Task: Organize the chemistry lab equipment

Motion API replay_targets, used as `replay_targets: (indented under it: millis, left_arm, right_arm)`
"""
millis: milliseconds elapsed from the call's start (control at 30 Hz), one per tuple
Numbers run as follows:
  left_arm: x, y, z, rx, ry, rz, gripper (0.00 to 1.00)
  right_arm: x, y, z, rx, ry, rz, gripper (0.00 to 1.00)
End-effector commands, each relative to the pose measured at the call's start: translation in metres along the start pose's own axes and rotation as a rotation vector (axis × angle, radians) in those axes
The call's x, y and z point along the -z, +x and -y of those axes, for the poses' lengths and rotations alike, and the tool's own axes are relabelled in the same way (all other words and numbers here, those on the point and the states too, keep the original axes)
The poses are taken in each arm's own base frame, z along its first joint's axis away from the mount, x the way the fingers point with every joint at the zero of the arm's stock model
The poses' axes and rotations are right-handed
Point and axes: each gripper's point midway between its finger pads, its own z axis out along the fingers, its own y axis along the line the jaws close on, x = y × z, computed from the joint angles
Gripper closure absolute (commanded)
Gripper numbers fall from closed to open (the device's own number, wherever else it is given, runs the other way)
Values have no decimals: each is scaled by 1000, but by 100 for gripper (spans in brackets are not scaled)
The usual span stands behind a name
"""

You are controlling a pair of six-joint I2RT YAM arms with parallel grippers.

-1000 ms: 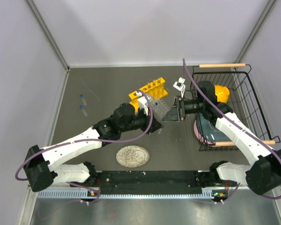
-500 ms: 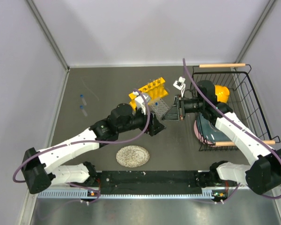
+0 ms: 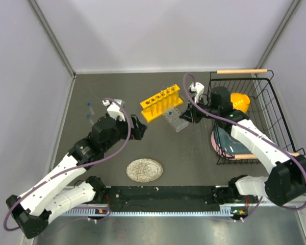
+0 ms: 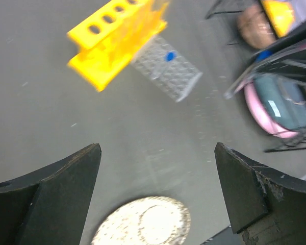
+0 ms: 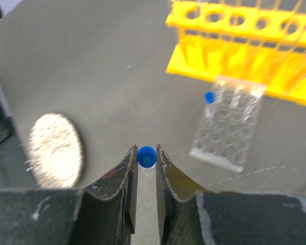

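Note:
The yellow six-hole rack (image 3: pixel 160 102) stands at the table's back middle with thin clear tubes in it. The small clear gridded rack (image 3: pixel 175 119) lies just in front of it and holds one blue-capped vial (image 5: pixel 209 97). My right gripper (image 5: pixel 147 153) is shut on another blue-capped vial (image 5: pixel 147 156) and hovers just right of the clear rack (image 5: pixel 227 125). My left gripper (image 4: pixel 158 189) is open and empty, over bare table left of the racks (image 3: pixel 139 127). Two more blue-capped vials (image 3: pixel 90 106) lie at the far left.
A round speckled grey plate (image 3: pixel 144 169) lies near the front middle, and shows below my left gripper in the left wrist view (image 4: pixel 143 224). A black wire basket (image 3: pixel 265 97) with bowls stands at the right.
My left arm has pulled back to the left, away from the racks, with its gripper open. My right gripper has stayed by the clear rack, its arm shifted slightly back.

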Motion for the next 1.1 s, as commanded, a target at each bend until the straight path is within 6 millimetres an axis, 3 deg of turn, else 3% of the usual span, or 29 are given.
replay_targets:
  millis: [0, 133, 467, 1067]
  left_arm:
    - [12, 24, -55, 24, -173, -56, 1]
    - [19, 30, -69, 38, -218, -49, 1]
    - [22, 31, -80, 14, -260, -48, 1]
    - [23, 31, -86, -6, -283, -47, 1]
  right_arm:
    - [-19, -33, 34, 197, 132, 121, 88]
    - [-44, -23, 50, 215, 157, 114, 88]
    - [-83, -11, 65, 239, 193, 139, 86]
    - [-114, 26, 86, 182, 233, 47, 85]
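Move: The right hand still holds a small tube by its blue cap. The clear tube rack lies about 11 cm ahead of it, 2 cm to its left and some 19 cm below. A blue-capped tube already stands in it, roughly 10 cm ahead of the hand, 5 cm left and 17 cm below; the yellow rack is about 20 cm ahead, 11 cm left and 17 cm below. For the empty left hand, the clear rack lies about 19 cm ahead, 20 cm right and 23 cm below. Forward and down, the right hand carries the capped tube about 10 cm out and as far down, early on mostly forward and at the end mostly sinking, drifting slightly left to come over the clear rack beside the standing tube. It tilts some 15 degrees, fingers shut on the cap. The left hand, open and empty, draws off to the left and down, then nearly stops. ##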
